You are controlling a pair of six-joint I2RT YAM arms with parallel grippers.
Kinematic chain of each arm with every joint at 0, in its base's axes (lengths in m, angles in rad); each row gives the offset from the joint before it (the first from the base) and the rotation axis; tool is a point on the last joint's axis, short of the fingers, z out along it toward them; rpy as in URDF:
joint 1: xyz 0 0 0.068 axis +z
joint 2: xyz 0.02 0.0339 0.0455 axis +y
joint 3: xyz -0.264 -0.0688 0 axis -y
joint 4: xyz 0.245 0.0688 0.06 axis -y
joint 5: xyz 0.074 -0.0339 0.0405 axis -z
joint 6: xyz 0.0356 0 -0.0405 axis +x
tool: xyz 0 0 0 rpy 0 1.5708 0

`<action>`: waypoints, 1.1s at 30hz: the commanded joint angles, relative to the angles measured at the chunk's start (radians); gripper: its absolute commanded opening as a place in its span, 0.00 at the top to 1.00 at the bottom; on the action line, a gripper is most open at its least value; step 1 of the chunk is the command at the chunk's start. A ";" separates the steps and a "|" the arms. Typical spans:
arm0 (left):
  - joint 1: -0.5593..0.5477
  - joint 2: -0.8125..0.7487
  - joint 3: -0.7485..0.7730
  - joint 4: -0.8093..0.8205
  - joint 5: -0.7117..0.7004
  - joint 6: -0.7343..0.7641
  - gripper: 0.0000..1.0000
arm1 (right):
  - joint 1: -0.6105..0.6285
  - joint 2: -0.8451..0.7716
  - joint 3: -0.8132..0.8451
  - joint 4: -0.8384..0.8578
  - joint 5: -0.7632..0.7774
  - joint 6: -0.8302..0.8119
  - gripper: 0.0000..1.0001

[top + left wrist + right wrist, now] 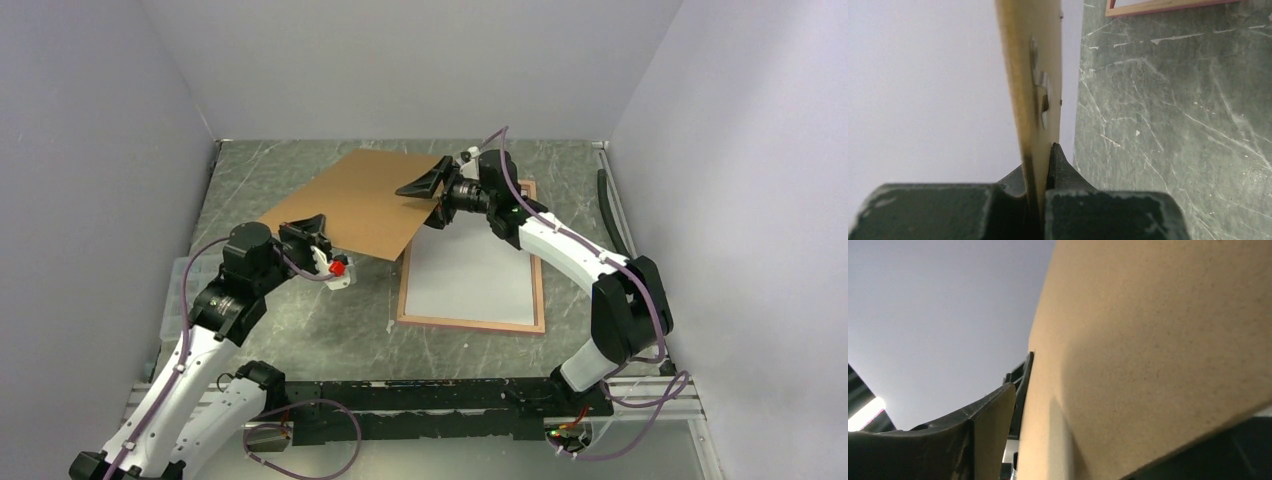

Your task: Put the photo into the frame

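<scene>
The frame [470,323] lies flat on the table at the right of centre, its narrow pinkish-brown border showing. The photo [475,275] lies inside it, plain white back up. A brown backing board [365,205] hangs tilted above the table and covers the frame's far left corner. My left gripper [312,232] is shut on the board's near left edge; in the left wrist view the board [1028,75] is pinched between both jaws. My right gripper [432,190] is open at the board's right edge. One of its fingers [988,425] stands apart from the board [1148,340].
A clear plastic box [175,290] sits off the table's left edge. A black cable [603,195] runs along the right edge. Grey walls close in the back and sides. A metal clip [1040,95] is fixed to the board's face. The frame's corner [1168,6] shows far ahead.
</scene>
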 commanded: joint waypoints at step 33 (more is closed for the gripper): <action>-0.006 -0.053 0.162 -0.071 0.159 -0.007 0.97 | 0.131 -0.515 -0.089 -0.422 0.289 -2.243 0.06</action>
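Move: The backing board, already pinched by the left hand, has its middle about 13 cm left of the right hand, level ahead and at roughly its height. From the left hand that middle lies some 11 cm right and 6 cm ahead. The frame with the photo in it lies on the table, its middle 10 cm right of the right hand, 12 cm back and about 26 cm below. Right hand opens wide, swings right and back some 15 cm off the board, rolls 120 degrees, then eases left. ##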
